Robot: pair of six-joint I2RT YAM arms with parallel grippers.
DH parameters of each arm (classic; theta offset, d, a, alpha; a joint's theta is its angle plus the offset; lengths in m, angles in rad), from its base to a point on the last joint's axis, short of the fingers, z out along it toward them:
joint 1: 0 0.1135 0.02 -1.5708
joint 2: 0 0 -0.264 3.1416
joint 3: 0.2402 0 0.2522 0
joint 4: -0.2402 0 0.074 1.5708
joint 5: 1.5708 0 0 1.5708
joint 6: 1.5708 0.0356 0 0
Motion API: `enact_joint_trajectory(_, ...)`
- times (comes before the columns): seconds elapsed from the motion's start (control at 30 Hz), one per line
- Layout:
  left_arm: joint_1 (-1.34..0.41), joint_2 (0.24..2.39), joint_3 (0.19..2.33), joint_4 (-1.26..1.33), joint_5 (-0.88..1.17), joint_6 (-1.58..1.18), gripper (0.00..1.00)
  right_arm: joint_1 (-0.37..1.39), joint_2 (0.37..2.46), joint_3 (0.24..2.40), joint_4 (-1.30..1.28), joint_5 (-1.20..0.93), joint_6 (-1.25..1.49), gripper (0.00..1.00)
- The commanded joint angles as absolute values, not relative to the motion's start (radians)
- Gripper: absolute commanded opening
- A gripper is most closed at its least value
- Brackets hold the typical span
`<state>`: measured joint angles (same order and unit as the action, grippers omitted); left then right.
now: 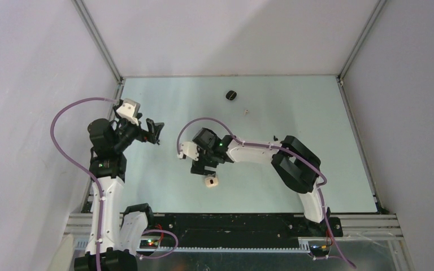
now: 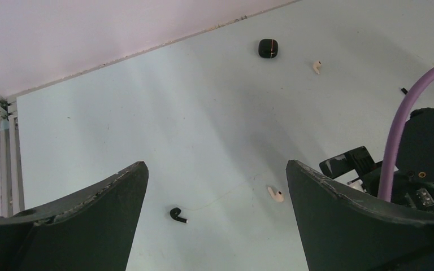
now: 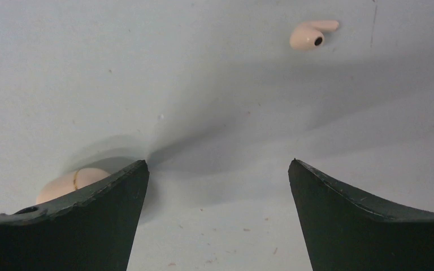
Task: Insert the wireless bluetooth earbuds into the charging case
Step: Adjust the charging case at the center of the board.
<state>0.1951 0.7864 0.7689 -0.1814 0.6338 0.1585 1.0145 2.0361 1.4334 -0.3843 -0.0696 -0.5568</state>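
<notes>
A black charging case [image 1: 231, 95] [image 2: 269, 48] lies shut at the far middle of the table, with a pale earbud [image 1: 246, 110] [image 2: 316, 66] just to its right. A black earbud [image 2: 176, 214] and a beige earbud [image 2: 276, 194] lie on the table below my open left gripper [image 2: 215, 169] [image 1: 155, 131], which hangs high and holds nothing. My right gripper [image 3: 217, 164] [image 1: 205, 168] is open, low over the table. A beige charging case [image 1: 211, 182] [image 3: 70, 183] sits just outside its left finger, partly hidden. A beige earbud [image 3: 308, 35] lies ahead of it.
The right arm [image 2: 424, 152] with its purple cable fills the right side of the left wrist view. A second black earbud [image 2: 403, 90] lies on the table near that cable. Enclosure walls and metal rails [image 1: 99, 45] bound the table.
</notes>
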Motion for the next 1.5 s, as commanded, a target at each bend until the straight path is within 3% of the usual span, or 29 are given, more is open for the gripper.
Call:
enact_joint_trajectory(0.0, 0.205, 0.776, 0.783, -0.158, 0.660, 0.156, 1.00, 0.998, 1.967, 1.402, -0.423, -0.065, -0.595, 0.99)
enact_joint_trajectory(0.87, 0.206, 0.767, 0.785, -0.165, 0.685, 0.158, 0.99, 0.966, 1.745, 1.200, -0.465, -0.357, -0.640, 1.00)
enact_joint_trajectory(1.1, 0.205, 0.775, 0.781, -0.163, 0.696, 0.162, 0.99, 0.944, 1.561, 0.882, -0.104, -0.528, -0.682, 0.99)
enact_joint_trajectory(1.47, 0.206, 0.769, 0.786, -0.171, 0.695, 0.169, 0.99, 0.965, 1.650, 0.813, 0.142, -0.496, -0.619, 1.00)
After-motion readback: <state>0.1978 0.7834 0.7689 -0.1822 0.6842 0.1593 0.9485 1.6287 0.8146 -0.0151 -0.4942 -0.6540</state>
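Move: The charging case lies about 8 cm back and 2 cm right of the right hand, roughly 1 cm below it, partly hidden by the rear finger. The cream earbud is some 4 cm ahead and 5 cm left of that hand; the left black earbud is roughly 6 cm ahead and 18 cm left. From the idle left hand, the case is about 12 cm back, 20 cm right and 25 cm below. The open right hand shifts right, then back about 9 cm towards the charging case, rolling its left side up. ##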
